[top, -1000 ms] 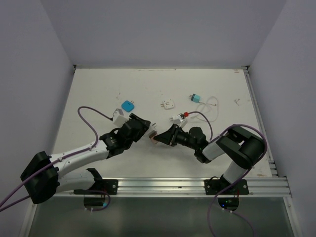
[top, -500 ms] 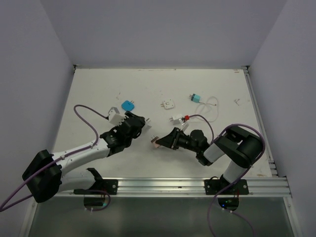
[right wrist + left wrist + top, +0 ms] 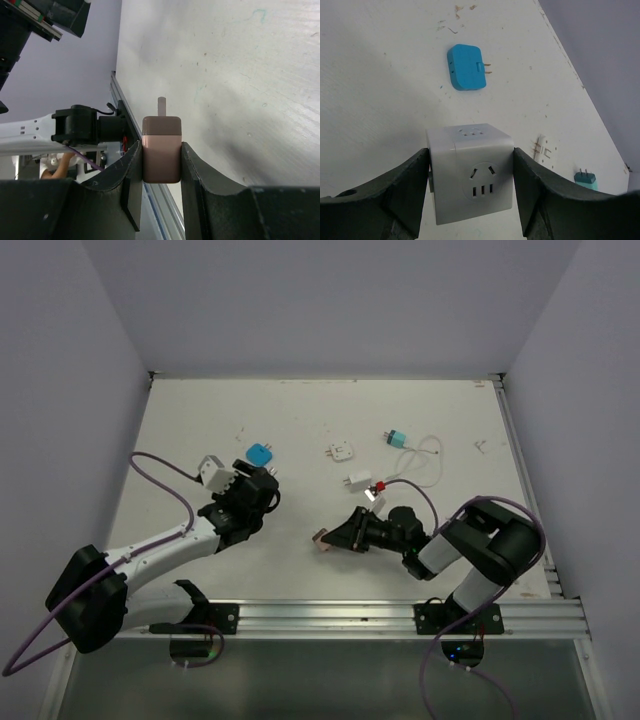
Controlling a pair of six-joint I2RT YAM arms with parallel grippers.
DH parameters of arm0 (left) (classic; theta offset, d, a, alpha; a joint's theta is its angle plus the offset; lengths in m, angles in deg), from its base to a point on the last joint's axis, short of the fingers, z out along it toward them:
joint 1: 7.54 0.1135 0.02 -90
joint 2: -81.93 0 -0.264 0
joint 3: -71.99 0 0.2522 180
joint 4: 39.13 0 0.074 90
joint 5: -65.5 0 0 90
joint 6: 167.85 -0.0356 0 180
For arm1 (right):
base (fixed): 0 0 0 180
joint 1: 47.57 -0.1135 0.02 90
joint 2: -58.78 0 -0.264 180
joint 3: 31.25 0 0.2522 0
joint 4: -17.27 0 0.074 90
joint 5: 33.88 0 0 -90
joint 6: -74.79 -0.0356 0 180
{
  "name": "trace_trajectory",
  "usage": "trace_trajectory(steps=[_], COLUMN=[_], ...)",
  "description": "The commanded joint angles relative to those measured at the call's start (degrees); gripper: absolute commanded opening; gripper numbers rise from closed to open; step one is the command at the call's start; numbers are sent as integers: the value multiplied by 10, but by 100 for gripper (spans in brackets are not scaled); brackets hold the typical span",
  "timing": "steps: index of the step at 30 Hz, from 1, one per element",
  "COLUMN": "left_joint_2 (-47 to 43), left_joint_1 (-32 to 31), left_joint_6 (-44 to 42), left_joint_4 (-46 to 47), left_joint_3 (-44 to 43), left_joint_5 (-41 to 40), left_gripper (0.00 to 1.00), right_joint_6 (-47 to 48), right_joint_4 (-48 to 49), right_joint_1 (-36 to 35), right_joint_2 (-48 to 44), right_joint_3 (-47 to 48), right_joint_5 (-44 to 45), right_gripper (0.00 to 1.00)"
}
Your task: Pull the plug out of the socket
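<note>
The socket (image 3: 211, 471), a white cube with dark slots on its face, is pinched between the fingers of my left gripper (image 3: 224, 480) at the table's left-middle. The left wrist view shows the socket (image 3: 470, 172) held by its two sides, its slotted face empty, with the left gripper (image 3: 470, 161) shut on it. The plug (image 3: 321, 538), a small pink block with a metal prong, sits in my right gripper (image 3: 334, 535), well apart from the socket. Seen from the right wrist, the plug (image 3: 161, 147) is clamped by the right gripper (image 3: 161, 162), prong pointing away.
A blue adapter (image 3: 260, 453) lies behind the left gripper. A white plug block (image 3: 340, 451) and another lie mid-table. A teal plug (image 3: 396, 438) with a white cable lies further right. A metal rail (image 3: 400, 615) runs along the near edge.
The left gripper has carried the socket leftward and the right gripper has drawn the plug back toward the near edge. The gap between them has widened.
</note>
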Motion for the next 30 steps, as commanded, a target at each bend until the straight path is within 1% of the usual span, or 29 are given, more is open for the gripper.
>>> trace_trajectory(steps=[1,2,4,5,6,7,8,9,10,12,15,16,19,23,26,30], left_joint_2=[-6,-8,-14,-16,-20,-23,-26,-31,-34,-37,-36,-30,-10,10,28,53], left_joint_1=[2,2,2,2,1,2,2,1,2,2,3,4,10,19,28,36], left_joint_6=[-31,-40,-72,-85,-110,-118,-128,-153,-164,-196,-236,-247,-276,-302,-320,-330], left_joint_4=[-19,-20,-28,-29,-34,-41,-46,-49,-54,-63,-69,-67,-64,-53,-45,-41], left_joint_3=[-23,-24,-25,-25,-25,-25,-26,-27,-27,-29,-33,-34,-35,-35,-41,-46], left_joint_5=[-17,-8,18,27,43,52,59,73,80,92,115,125,164,202,234,261], left_gripper=[0,0,0,0,0,0,0,0,0,0,0,0,0,0,0,0], right_joint_6=[25,41,63,94,113,153,174,191,223,242,250,250,252,254,240,236], right_joint_4=[-47,-68,-150,-187,-267,-310,-355,-441,-482,-563,-607,-611,-618,-600,-544,-516], right_joint_1=[27,34,51,56,60,66,70,72,80,98,160,192,236,259,272,274], right_joint_2=[-51,-60,-103,-119,-156,-174,-194,-211,-243,-267,-294,-296,-293,-265,-229,-176], right_joint_3=[7,14,24,40,49,71,83,92,112,120,117,115,111,107,100,102], right_joint_5=[-12,-13,-11,-6,0,17,32,48,88,114,116,111,79,47,10,-14], right_gripper=[0,0,0,0,0,0,0,0,0,0,0,0,0,0,0,1])
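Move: The right hand, already holding the brown plug, is bound for bare table about 9 cm ahead, 14 cm to its right and some 6 cm below. The white block plug lies about 19 cm ahead of that hand and 8 cm right; the flat white plug 29 ahead, 4 right. For the left hand, holding the socket, bare table lies 4 cm back, 3 right and 11 below, with the blue plug 14 ahead, 5 left. Keeping its pinch on the brown plug, the right hand swings about 14 cm right and 9 forward, away from the socket, arching up some 4 cm before sinking towards the table nearer than the white block plug; it turns clockwise. The left hand keeps hold of the socket and lowers it about 6 cm, drawing back a little and right, turning some 30 degrees clockwise while tipping further down. ##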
